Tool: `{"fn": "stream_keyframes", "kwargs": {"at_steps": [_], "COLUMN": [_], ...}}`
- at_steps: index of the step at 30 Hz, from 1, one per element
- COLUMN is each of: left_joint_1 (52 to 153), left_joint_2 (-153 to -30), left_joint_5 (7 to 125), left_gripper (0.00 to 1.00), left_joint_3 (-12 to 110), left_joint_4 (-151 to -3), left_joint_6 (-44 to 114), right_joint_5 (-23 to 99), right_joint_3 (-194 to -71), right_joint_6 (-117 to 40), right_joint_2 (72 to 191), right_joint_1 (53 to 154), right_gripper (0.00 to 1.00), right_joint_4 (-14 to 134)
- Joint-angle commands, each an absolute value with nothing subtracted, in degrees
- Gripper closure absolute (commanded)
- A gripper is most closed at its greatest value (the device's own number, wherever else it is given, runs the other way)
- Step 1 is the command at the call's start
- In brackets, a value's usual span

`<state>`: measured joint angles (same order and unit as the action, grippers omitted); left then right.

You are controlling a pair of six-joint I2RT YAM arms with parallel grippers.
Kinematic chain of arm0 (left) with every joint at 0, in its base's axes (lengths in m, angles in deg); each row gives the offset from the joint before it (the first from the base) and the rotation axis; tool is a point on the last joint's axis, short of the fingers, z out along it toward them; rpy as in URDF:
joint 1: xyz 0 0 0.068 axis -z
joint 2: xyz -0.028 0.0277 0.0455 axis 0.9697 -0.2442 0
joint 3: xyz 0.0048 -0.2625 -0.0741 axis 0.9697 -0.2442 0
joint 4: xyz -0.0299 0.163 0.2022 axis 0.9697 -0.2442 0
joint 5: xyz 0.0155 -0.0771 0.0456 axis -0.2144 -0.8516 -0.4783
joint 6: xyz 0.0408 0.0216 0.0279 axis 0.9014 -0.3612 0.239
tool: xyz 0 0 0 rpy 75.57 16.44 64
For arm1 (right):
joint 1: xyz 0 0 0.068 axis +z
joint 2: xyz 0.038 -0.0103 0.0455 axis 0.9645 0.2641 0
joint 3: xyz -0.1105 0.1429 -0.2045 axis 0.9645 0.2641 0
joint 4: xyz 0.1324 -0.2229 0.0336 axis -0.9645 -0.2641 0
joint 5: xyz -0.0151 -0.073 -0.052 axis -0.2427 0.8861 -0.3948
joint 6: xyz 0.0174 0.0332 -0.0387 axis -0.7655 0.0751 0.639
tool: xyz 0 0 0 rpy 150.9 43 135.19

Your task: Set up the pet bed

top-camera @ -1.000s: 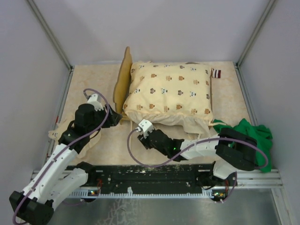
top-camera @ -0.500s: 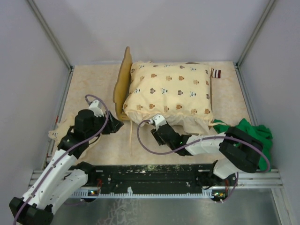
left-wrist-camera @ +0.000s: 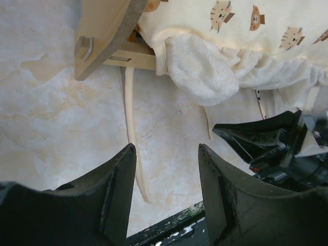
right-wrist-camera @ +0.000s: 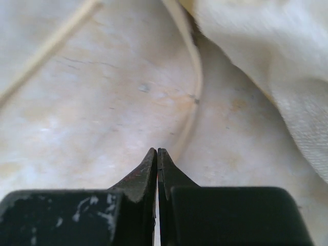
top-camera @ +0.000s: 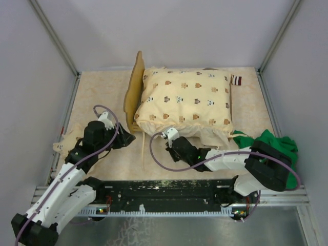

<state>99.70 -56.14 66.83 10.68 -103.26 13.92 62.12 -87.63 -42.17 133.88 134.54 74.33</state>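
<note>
The pet bed [top-camera: 135, 88] stands at the back of the table, its wavy light-wood headboard on the left. A cream animal-print quilt [top-camera: 187, 102] covers it. In the left wrist view a wooden frame corner of the bed [left-wrist-camera: 102, 36] shows beside the quilt [left-wrist-camera: 230, 25] and its white fleecy edge [left-wrist-camera: 202, 69]. My left gripper [top-camera: 129, 138] [left-wrist-camera: 166, 154] hovers open over the table near a cream tie strap [left-wrist-camera: 130, 128]. My right gripper [top-camera: 163, 141] [right-wrist-camera: 157, 149] is shut on nothing, low at the quilt's front edge, with another strap [right-wrist-camera: 195, 87] just ahead of its tips.
A green cloth [top-camera: 271, 146] lies at the right under the right arm. A cream cloth piece [top-camera: 64, 146] lies at the left under the left arm. A red-striped tag [top-camera: 237, 80] sticks out behind the bed. Cage posts and walls close in the sides.
My right gripper moved right toward the quilt's front edge and snapped shut. The left gripper drew back slightly toward the near edge and narrowed a little.
</note>
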Motion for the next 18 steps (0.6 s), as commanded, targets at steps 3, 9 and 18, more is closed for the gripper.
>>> {"fn": "stream_keyframes", "kwargs": {"at_steps": [3,9,18], "left_joint_1": [99.41,99.42,100.27], "left_joint_2": [-57.01,-58.85,-65.11], "left_joint_5": [58.74,59.26,58.36], "left_gripper": [0.43,0.45,0.49], "left_joint_3": [9.0,6.59,3.73], "left_joint_4": [-99.3,-98.83,-96.52], "left_joint_6": [11.16,9.59,10.56], "right_joint_5": [54.24,53.92,74.25], "right_joint_3": [-91.73,-94.4,-91.14], "right_joint_6": [-42.72,-45.17,-48.79], "right_joint_2": [126.46,128.6,129.31], "right_joint_1": [141.43,143.67,143.05], "right_gripper": [1.0,1.0,0.73], "right_joint_4": [82.93,84.67,75.16]}}
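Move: The right hand, shut and empty just above the table, wants the short strap, whose middle lies about 4 cm ahead, 1 cm left and 3 cm below. The sheet hem hangs roughly 7 cm ahead and 2 cm right, about level; the long strap lies about 9 cm left and 1 cm back, 3 cm lower. For the left hand the long strap is some 15 cm below, 3 cm right and 1 cm back, with the bed corner about 8 cm ahead and 1 cm left, 12 cm below. Up and to the left the right hand pulls away with shut, empty fingers, rising about 9 cm and swinging as far left while drawing back some 5 cm; it then turns back right, down and forward by about 2 cm each way, its fingers starting to part. The half-open left hand sinks towards the long strap, easing right and slightly back, its fingers tipping down. ##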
